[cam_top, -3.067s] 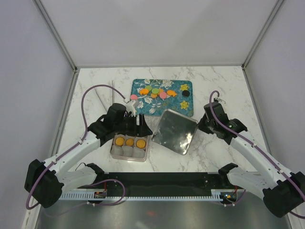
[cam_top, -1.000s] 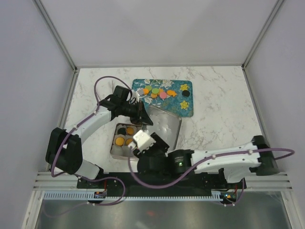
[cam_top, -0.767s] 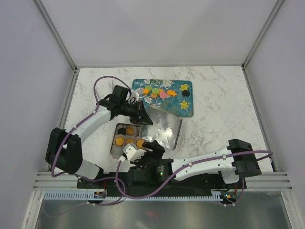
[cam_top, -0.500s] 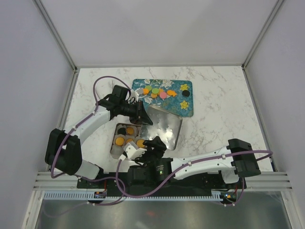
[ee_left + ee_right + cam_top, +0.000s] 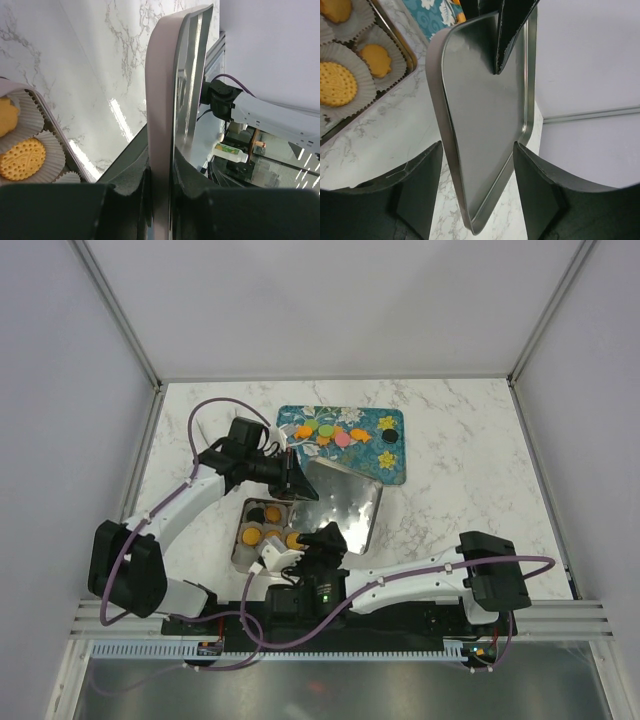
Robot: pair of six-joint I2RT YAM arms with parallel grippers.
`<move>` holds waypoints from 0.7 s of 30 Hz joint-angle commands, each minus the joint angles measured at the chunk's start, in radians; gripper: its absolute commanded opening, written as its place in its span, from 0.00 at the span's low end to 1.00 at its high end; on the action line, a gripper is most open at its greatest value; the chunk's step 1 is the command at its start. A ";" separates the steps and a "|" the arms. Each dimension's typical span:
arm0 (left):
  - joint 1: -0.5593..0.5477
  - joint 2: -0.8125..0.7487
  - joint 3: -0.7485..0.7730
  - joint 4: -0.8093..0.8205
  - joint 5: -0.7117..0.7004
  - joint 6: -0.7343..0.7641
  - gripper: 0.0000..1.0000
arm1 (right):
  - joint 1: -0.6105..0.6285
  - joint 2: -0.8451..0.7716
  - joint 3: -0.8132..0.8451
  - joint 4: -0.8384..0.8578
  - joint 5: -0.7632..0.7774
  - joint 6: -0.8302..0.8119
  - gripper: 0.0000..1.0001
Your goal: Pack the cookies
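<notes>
Several cookies [image 5: 325, 432], orange, green and pink, lie on a blue flowered tray [image 5: 395, 465], with a black one [image 5: 388, 435] apart. An open tin [image 5: 240, 550] holds orange cookies [image 5: 270, 534] in white paper cups, also in the left wrist view [image 5: 21, 159] and the right wrist view [image 5: 337, 83]. My left gripper [image 5: 292, 480] [image 5: 160, 175] is shut on the edge of the metal lid [image 5: 345, 505] [image 5: 161, 100], holding it tilted on edge. My right gripper [image 5: 325, 538] [image 5: 477, 150] is open, its fingers on either side of the lid's [image 5: 485, 115] near corner, not touching.
The tin sits just left of the raised lid. The right arm [image 5: 420, 575] is folded across the near table edge. Grey walls and a metal frame [image 5: 140, 350] enclose the marble table [image 5: 470, 460].
The lid lay flat beside the tin; now the left gripper holds it raised on edge. The right arm swung from the right side to the front middle, its gripper at the lid.
</notes>
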 commanded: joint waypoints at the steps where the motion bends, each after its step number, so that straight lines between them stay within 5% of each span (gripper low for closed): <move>1: 0.008 -0.067 -0.007 0.006 0.072 -0.019 0.02 | -0.020 0.026 0.021 -0.018 0.082 -0.023 0.66; 12: 0.009 -0.095 -0.033 0.013 0.112 -0.025 0.03 | -0.056 0.065 0.033 -0.012 0.210 -0.052 0.51; 21: 0.008 -0.110 -0.041 0.031 0.134 -0.040 0.09 | -0.057 0.101 0.057 -0.011 0.305 -0.078 0.13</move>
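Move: Just ahead of the open right hand hangs the lid, its near edge coming between the fingers and its middle about 8 cm forward at roughly the same height. The cookie tray lies some 13 cm left of that hand, 3 cm farther out and 14 cm below; the floral mat is about 25 cm straight ahead, also 14 cm down. From the left hand, still gripping the lid, the tray is some 9 cm left, 5 cm back and 14 cm below, and the lid's middle is about 7 cm right, 2 cm back and 3 cm lower. Easing forward about 2 cm and slightly right over the lid's near edge, the right hand stops there and closes its fingers to pinch the rim, its tips lifting and its left side dipping by roughly 10 degrees. The left hand keeps its grip on the lid and draws it back and up by 1 to 2 cm. ##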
